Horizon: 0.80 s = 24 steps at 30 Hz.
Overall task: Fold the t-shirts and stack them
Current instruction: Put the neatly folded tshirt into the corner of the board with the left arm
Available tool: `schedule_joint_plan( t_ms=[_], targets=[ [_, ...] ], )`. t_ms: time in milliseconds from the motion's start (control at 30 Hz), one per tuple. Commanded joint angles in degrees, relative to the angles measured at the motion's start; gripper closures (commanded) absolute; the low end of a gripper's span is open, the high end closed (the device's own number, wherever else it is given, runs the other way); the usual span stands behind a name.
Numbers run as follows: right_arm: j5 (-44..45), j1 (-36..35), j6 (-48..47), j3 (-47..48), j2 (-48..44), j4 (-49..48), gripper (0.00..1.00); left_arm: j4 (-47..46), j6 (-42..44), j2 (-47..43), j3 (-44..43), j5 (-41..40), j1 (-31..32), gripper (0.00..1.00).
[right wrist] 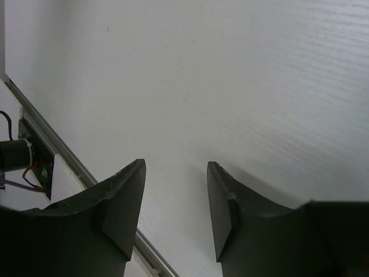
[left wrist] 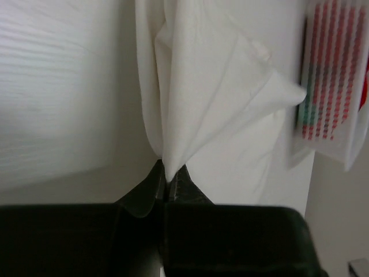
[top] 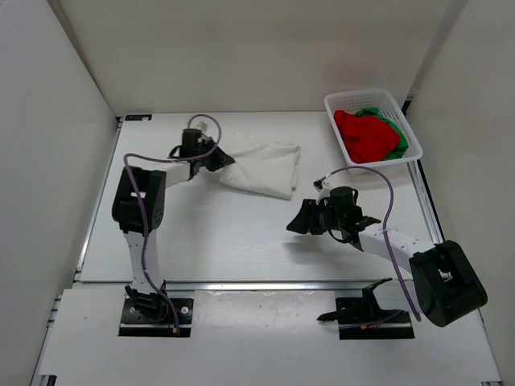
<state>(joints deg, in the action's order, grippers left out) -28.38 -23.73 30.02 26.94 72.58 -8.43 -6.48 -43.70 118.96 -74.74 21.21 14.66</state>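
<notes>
A white t-shirt [top: 261, 165] lies bunched on the table at the back, left of centre. My left gripper [top: 224, 160] is shut on its left edge; the left wrist view shows the cloth [left wrist: 207, 98] pinched between the closed fingertips [left wrist: 169, 180] and fanning away in folds. The red t-shirt [top: 366, 134] lies heaped in the white basket [top: 406, 121] at the back right, with a green t-shirt [top: 400, 129] showing under it. My right gripper [top: 298, 221] hangs open over bare table near the middle, right of centre, its fingers [right wrist: 124, 202] holding nothing.
The basket [left wrist: 331, 86] appears blurred at the right of the left wrist view. A metal rail [top: 265, 285] runs along the table's near edge and shows in the right wrist view [right wrist: 57, 150]. Walls close in the table on the left, back and right.
</notes>
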Motion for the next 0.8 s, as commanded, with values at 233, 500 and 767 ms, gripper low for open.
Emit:
schedule_joint_plan(
  t_ms=[233, 500, 767],
  targets=[
    [-4.05, -3.69, -0.14, -1.36, -0.16, -4.59, 0.55, -12.58, -11.92, -17.44, 24.1, -2.23, -32.39, 1.0],
    [-3.52, -4.75, 0.21, -3.2, -2.0, -3.79, 0.55, -21.1, -22.55, -9.62, 25.33, -3.71, -36.54, 1.0],
    [-3.78, -3.7, -0.31, -4.0, -2.17, -1.51, 0.55, -27.63, -31.54, -3.91, 20.44, -7.67, -40.23, 1.0]
  ],
)
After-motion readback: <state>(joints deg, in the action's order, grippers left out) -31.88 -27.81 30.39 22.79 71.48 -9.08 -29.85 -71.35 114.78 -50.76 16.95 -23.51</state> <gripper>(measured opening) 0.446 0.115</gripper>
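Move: The board's far-left corner, where I am taking the shirt, lies about 49 cm to my left hand's left, 18 cm ahead and some 5 cm below. The black bracket on the far edge stands roughly 6 cm short of that corner, to its right and level with it. The folded t-shirt's middle is about 12 cm to my left hand's right, 1 cm back and 4 below. From my right hand the corner is around 73 cm left, 43 ahead and 7 below. With the t-shirt's left end still pinched, I whip my left hand some 33 cm to the left towards the far-left corner, nearly all of it in the first half. My wrist swings counter-clockwise about 55 degrees; the hand rises slightly, then sinks about 6 cm with its left side dipping. My open right hand eases back about 4 cm. ##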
